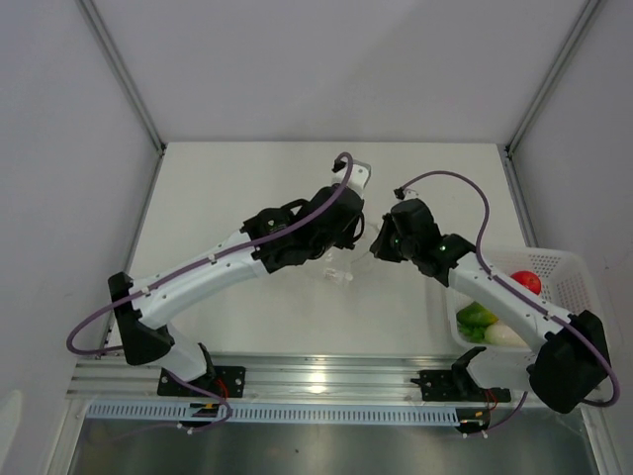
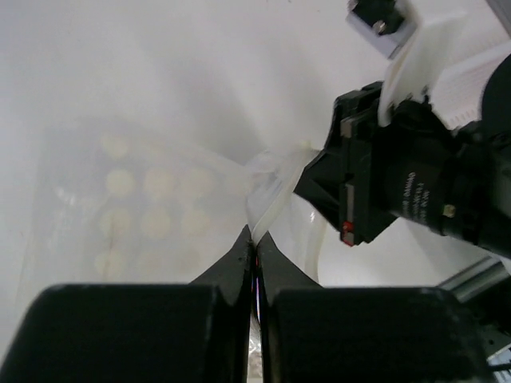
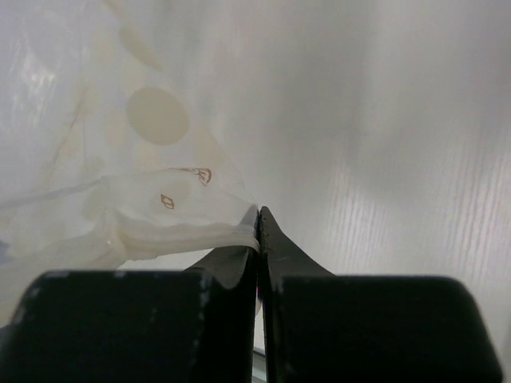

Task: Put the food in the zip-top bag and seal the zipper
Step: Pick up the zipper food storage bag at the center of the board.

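The clear, crinkly zip-top bag (image 1: 339, 269) lies at the table's middle between both grippers. My left gripper (image 2: 255, 237) is shut on the bag's mouth edge (image 2: 275, 199), and a reddish mark shows between its jaws. My right gripper (image 3: 259, 212) is shut on the thick zipper strip (image 3: 184, 236) of the bag (image 3: 152, 136). In the top view the left gripper (image 1: 352, 243) and right gripper (image 1: 374, 247) sit close together. The food lies in the basket: a red round one (image 1: 526, 282), green pieces (image 1: 477, 317) and a white radish (image 1: 505, 334). No food shows in the bag (image 2: 152, 199).
A white slotted basket (image 1: 564, 265) stands at the right edge beside the right arm. Metal frame posts run along the back corners. The right arm's wrist (image 2: 415, 175) fills the right side of the left wrist view.
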Motion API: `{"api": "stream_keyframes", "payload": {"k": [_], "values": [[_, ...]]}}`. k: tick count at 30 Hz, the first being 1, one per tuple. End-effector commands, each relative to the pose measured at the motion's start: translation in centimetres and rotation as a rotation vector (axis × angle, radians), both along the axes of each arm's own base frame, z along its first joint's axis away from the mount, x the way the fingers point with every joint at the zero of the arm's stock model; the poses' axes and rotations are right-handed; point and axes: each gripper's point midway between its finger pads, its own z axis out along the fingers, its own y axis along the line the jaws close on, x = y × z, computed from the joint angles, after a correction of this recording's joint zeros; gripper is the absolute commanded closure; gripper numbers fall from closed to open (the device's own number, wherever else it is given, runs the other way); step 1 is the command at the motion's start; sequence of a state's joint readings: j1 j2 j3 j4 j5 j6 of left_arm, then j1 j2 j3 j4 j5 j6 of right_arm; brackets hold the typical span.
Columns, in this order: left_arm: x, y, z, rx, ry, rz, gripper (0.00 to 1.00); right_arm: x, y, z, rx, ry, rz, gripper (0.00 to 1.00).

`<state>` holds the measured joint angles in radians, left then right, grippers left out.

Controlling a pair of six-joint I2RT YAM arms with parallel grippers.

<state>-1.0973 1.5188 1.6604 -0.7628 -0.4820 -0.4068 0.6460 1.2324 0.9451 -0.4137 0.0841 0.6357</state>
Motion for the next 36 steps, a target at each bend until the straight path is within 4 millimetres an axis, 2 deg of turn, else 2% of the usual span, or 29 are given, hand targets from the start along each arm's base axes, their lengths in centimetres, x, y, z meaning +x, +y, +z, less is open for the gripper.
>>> {"api": "stream_keyframes", "payload": {"k": [1, 2, 3, 5, 6, 7, 8, 10, 13, 17, 18, 20, 21, 22, 23, 25, 27, 29, 30, 31, 32, 33, 34, 36], "values": [[1.8, 0.2, 0.0, 0.025, -0.036, 0.026, 0.99, 0.8, -0.9, -0.3, -0.053, 0.027, 0.053, 1.0], [1.9, 0.1, -0.5, 0.022, -0.037, 0.035, 0.99, 1.1, -1.0, -0.8, -0.06, 0.039, 0.054, 1.0], [2.0, 0.1, -2.9, 0.049, -0.026, 0.038, 0.99, 1.3, -1.0, -0.9, -0.066, 0.039, 0.056, 1.0], [2.5, -0.1, -3.5, 0.023, -0.032, 0.067, 1.0, 1.5, -1.0, -1.6, -0.083, 0.048, 0.062, 1.0], [2.4, 0.6, -5.8, 0.062, -0.012, 0.089, 0.99, 1.5, -0.8, -2.4, -0.084, 0.074, 0.075, 1.0], [2.6, 0.7, -7.0, 0.058, -0.003, 0.099, 0.99, 1.4, -0.6, -2.9, -0.079, 0.087, 0.087, 1.0], [2.6, 0.6, -7.1, 0.038, -0.004, 0.105, 0.99, 1.5, -0.4, -3.2, -0.076, 0.091, 0.09, 1.0], [2.9, 0.6, -8.6, 0.021, -0.007, 0.115, 0.99, 1.5, 0.0, -4.0, -0.068, 0.106, 0.105, 1.0], [3.1, 0.4, -10.1, 0.018, -0.001, 0.11, 1.0, 1.4, 0.4, -3.7, -0.056, 0.093, 0.122, 0.99], [3.8, 0.0, -11.1, 0.011, 0.014, 0.106, 0.99, 1.0, -0.4, -2.1, -0.084, 0.075, 0.109, 0.83], [3.9, 0.1, -11.5, 0.012, 0.018, 0.105, 0.99, 0.5, -0.8, -2.0, -0.099, 0.083, 0.113, 0.74], [3.9, -0.1, -11.7, 0.001, 0.028, 0.091, 0.99, 0.0, -1.8, -0.8, -0.106, 0.069, 0.09, 0.66], [4.1, -0.1, -11.6, -0.015, 0.022, 0.091, 0.99, -0.9, -2.5, -0.9, -0.122, 0.096, 0.089, 0.58], [4.0, 0.1, -11.8, -0.019, 0.022, 0.084, 0.99, -1.1, -3.2, -0.6, -0.139, 0.089, 0.064, 0.54], [4.0, 0.0, -11.7, -0.027, 0.022, 0.075, 0.99, -1.8, -3.8, 0.6, -0.126, 0.066, 0.056, 0.52], [4.1, 0.3, -11.3, -0.045, 0.012, 0.079, 0.99, -3.2, -5.0, 1.2, -0.134, 0.078, 0.032, 0.44], [4.1, 0.6, -11.5, -0.051, 0.011, 0.076, 1.0, -4.7, -6.4, 2.8, -0.119, 0.064, 0.005, 0.38], [4.1, 0.5, -10.7, -0.08, 0.0, 0.07, 0.99, -5.1, -7.4, 4.9, -0.094, 0.035, -0.041, 0.32], [4.1, 0.4, -10.7, -0.085, 0.002, 0.066, 0.99, -5.8, -8.5, 5.6, -0.102, 0.039, -0.069, 0.24], [4.0, 0.5, -11.1, -0.082, 0.007, 0.063, 0.99, -5.6, -9.7, 6.3, -0.127, 0.023, -0.123, 0.21], [4.0, 0.6, -11.2, -0.079, 0.009, 0.062, 0.99, -5.3, -10.6, 7.8, -0.127, -0.002, -0.177, 0.19], [4.0, 0.6, -11.2, -0.078, 0.009, 0.06, 0.99, -5.8, -12.1, 7.7, -0.171, 0.022, -0.225, 0.14], [4.0, 0.7, -11.3, -0.076, 0.008, 0.062, 0.99, -5.2, -14.2, 8.1, -0.22, 0.004, -0.323, 0.11], [3.9, 0.8, -11.4, -0.079, 0.006, 0.062, 0.99, -5.1, -16.7, 8.8, -0.262, 0.023, -0.46, 0.05]]}}
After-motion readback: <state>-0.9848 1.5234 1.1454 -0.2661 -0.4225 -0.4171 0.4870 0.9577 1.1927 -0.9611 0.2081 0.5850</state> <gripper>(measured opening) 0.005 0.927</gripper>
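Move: Hanging between the two shut grippers, the zipper bag has its middle about 4 cm left of the left hand, level with it forward and some 12 cm below; from the right hand, that middle is roughly 8 cm left, level forward and about as high. The basket's middle lies about 36 cm right of the right hand, 10 cm back and 12 cm lower; the green fruit in it is some 26 cm right and 14 cm back, as low. Lowering the bag about 13 cm towards the board and carrying it some 4 cm forward, the left hand keeps its pinch on one lip of the mouth. The right hand sinks about 5 cm with the other lip, stops and opens nearly wide to let go, then backs off towards the basket, rising some 14 cm, about 11 cm right and 5 cm back. ##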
